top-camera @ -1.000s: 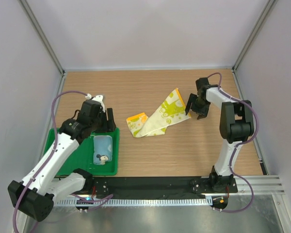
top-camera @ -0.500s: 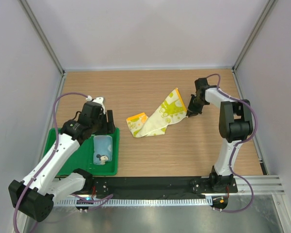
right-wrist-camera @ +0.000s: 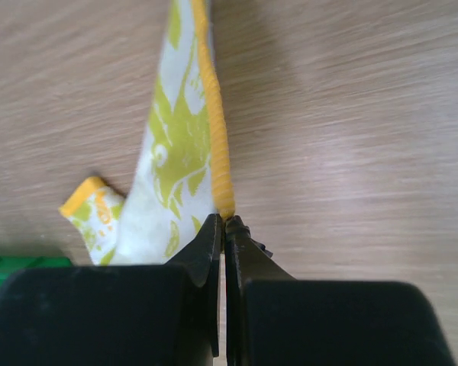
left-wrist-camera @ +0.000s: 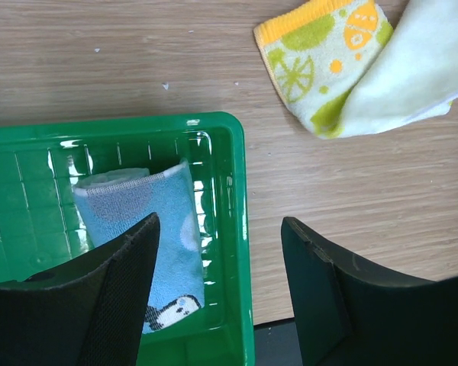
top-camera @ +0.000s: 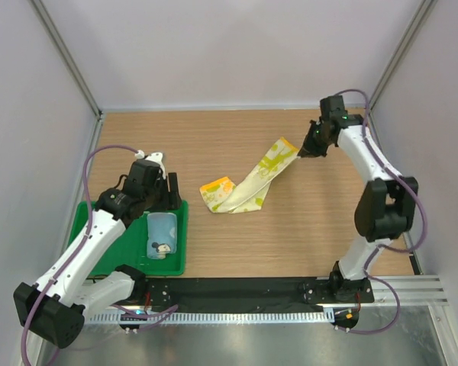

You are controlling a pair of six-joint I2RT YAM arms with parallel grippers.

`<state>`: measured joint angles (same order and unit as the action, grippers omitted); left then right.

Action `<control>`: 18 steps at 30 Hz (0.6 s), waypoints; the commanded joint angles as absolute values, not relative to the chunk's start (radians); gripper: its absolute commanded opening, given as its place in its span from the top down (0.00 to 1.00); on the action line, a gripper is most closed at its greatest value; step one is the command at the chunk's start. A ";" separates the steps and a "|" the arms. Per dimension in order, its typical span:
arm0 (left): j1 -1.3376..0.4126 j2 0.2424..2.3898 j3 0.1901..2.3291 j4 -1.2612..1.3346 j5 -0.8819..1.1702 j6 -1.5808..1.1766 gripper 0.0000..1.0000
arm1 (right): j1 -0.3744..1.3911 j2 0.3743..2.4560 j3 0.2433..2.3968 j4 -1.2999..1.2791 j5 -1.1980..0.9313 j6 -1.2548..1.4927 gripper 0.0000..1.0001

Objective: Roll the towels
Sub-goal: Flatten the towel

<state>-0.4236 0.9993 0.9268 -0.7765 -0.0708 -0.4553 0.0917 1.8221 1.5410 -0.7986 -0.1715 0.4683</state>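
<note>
The yellow-cream towel with orange and green print lies stretched across the middle of the table. Its far corner with the orange band is pinched in my right gripper, which is shut on it and holds it off the wood. The towel's other end rests folded on the table. The light blue towel lies rolled inside the green tray. My left gripper hovers open over the tray's right rim, one finger above the blue roll, one above the wood.
The green tray sits at the table's front left, close to the left arm. White walls and metal posts close in the back and sides. A black rail runs along the near edge.
My right gripper shut on the yellow-cream towel's orange corner and pulled it up and to the back right, stretching the cloth out. The left arm barely moved.
</note>
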 commanded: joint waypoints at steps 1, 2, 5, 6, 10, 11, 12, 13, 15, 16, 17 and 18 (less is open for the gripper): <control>-0.428 0.989 0.923 -0.742 -0.083 -0.443 0.34 | 0.065 1.564 1.617 -0.920 -0.051 0.445 0.99; -0.426 0.992 0.923 -0.747 -0.083 -0.446 0.34 | 0.054 1.477 1.594 -0.934 0.028 0.446 0.99; -0.428 1.002 0.936 -0.755 -0.077 -0.460 0.35 | 0.014 1.355 1.513 -0.956 0.077 0.465 0.99; -0.426 1.017 0.939 -0.755 -0.074 -0.480 0.35 | 0.012 1.297 1.447 -0.959 0.096 0.471 0.99; -0.426 1.098 0.988 -0.738 -0.019 -0.520 0.36 | 0.012 1.209 1.264 -0.950 0.039 0.498 0.99; -0.426 1.121 0.994 -0.729 -0.006 -0.528 0.37 | 0.012 1.201 1.197 -0.925 0.025 0.502 0.99; -0.428 1.143 1.002 -0.718 0.030 -0.534 0.37 | 0.014 1.197 1.169 -0.919 0.014 0.499 0.99; -0.428 1.197 1.023 -0.700 0.050 -0.551 0.38 | 0.012 1.198 1.148 -0.914 0.012 0.500 0.99; -0.439 1.258 1.045 -0.677 0.101 -0.564 0.39 | 0.012 1.203 1.111 -0.907 -0.020 0.495 0.99; -0.448 1.284 1.058 -0.669 0.113 -0.575 0.39 | 0.014 1.204 1.103 -0.904 -0.020 0.494 0.99; -0.456 1.337 1.077 -0.655 0.126 -0.583 0.39 | 0.014 1.204 1.095 -0.896 -0.020 0.489 0.99; -0.465 1.359 1.087 -0.644 0.146 -0.592 0.39 | 0.012 1.204 1.097 -0.896 -0.020 0.485 0.99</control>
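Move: The right hand holds a corner of the yellow-green towel about 12 cm above the table. The bare table it goes to is some 15 cm back and 7 cm right; the towel's free end lies roughly 10 cm back and 21 cm left, 12 cm below. From the left hand that free end is about 7 cm ahead, 12 cm right and 15 cm down, with the folded blue towel some 7 cm back and 3 cm left, 14 cm below. Keeping its pinch on the towel's corner, the right hand flings it up and back: it climbs about 16 cm, its fingers swinging up some 25 degrees, then drops nearly the same while still drawing back, ending 14 cm nearer the base and 6 cm right. Late on, the open left hand leaves the tray side, going right, down and a little forward. ##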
